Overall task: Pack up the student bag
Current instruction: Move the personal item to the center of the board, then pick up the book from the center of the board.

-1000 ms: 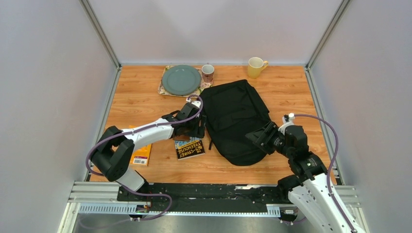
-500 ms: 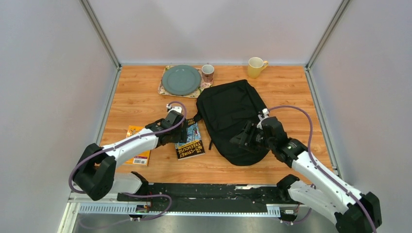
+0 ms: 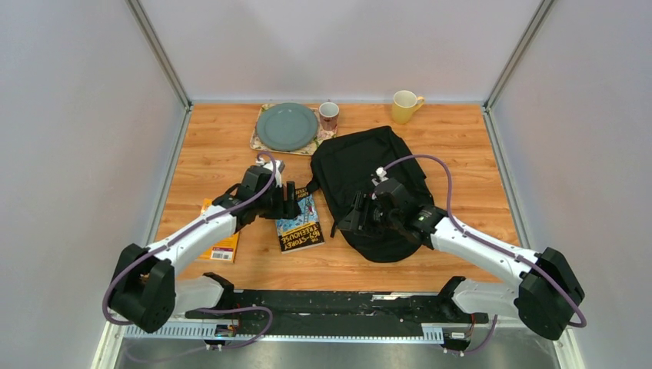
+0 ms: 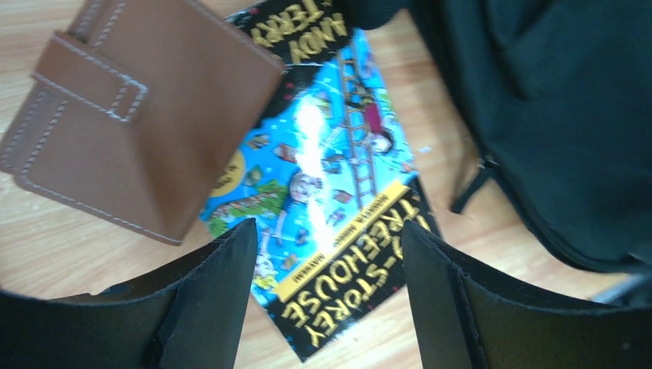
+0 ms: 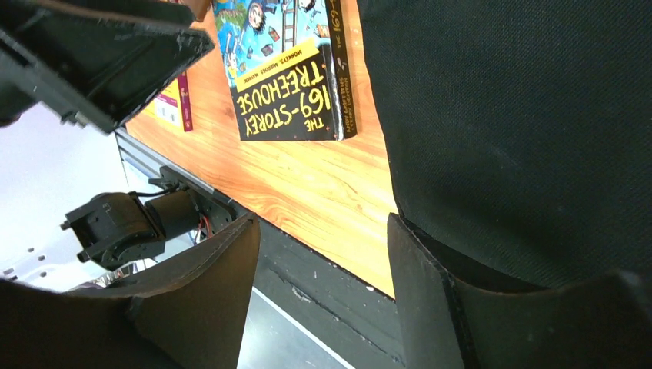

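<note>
The student bag (image 3: 373,181) is a large black backpack lying flat mid-table; its fabric fills the right of both wrist views (image 4: 553,115) (image 5: 523,115). My left gripper (image 3: 291,202) hovers open just left of the bag, and in its wrist view the open fingers (image 4: 327,231) frame a colourful treehouse book (image 4: 338,192) (image 3: 301,228). A brown leather wallet (image 4: 146,115) lies partly on the book's far-left corner. My right gripper (image 3: 354,221) is open and empty over the bag's near-left edge (image 5: 321,223), pointing toward the table's front edge. The book (image 5: 284,84) lies beyond it.
An orange book (image 3: 223,246) lies at the near left. At the back stand a green plate (image 3: 286,127) on a placemat, a brown mug (image 3: 329,115) and a yellow mug (image 3: 404,106). The black front rail (image 5: 338,269) borders the table.
The left gripper has pulled back from the bag's edge to the book, still open. The right arm has swung left across the bag's near end to its left edge.
</note>
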Available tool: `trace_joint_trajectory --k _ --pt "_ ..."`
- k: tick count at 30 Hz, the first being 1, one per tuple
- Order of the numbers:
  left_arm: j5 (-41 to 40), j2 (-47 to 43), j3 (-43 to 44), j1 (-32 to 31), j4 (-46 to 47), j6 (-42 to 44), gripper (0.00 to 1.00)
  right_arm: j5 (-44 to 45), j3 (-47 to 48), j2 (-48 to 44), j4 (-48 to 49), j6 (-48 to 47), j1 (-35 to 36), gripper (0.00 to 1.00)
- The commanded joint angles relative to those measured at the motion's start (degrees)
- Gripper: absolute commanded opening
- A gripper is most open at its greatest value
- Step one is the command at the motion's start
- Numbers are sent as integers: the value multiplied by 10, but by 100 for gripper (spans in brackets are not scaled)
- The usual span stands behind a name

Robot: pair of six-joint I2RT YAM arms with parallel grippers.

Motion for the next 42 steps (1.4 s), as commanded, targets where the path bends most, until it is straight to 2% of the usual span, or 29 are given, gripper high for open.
trace_joint_trajectory --k 1,4,9,10,13,20,26,31,34,42 --pt "82 -57 16 -11 19 -21 76 20 19 1 35 3 1 65" --pt "72 -79 3 -12 44 -20 78 19 17 2 34 3 1 65" --pt "84 21 40 -12 21 18 79 17 23 9 39 3 2 65" --pt "70 39 43 -13 16 23 76 16 24 12 41 3 1 65" --pt "9 70 27 -10 48 28 78 11 33 27 44 -2 4 65" --pt "-27 114 77 29 28 59 79 -4 48 77 55 -10 10 65" --pt "6 131 87 76 60 61 80 -15 66 119 66 -17 15 65" --pt "21 107 68 78 51 48 80 -15 90 148 62 -31 18 65" --pt "16 41 3 78 71 27 80 -18 119 180 54 -48 18 65" --pt "90 -16 -72 77 72 -7 81 -15 212 294 27 -92 20 65"
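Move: The brown wallet lies about 5 cm ahead of the left hand, 4 cm to its left and 5 cm below, overlapping the far left corner of the treehouse book. That book's middle is some 5 cm back and 3 cm right of this hand; the black bag's is about 26 cm right and 2 cm ahead, and the plate's 23 cm ahead and 1 cm left. From the right hand, the wallet is roughly 6 cm ahead, 22 cm left and 9 cm lower. Left hand hops behind wallet, pushes about 5 cm forward, draws back; right hand comes 8 cm left-forward towards book. ##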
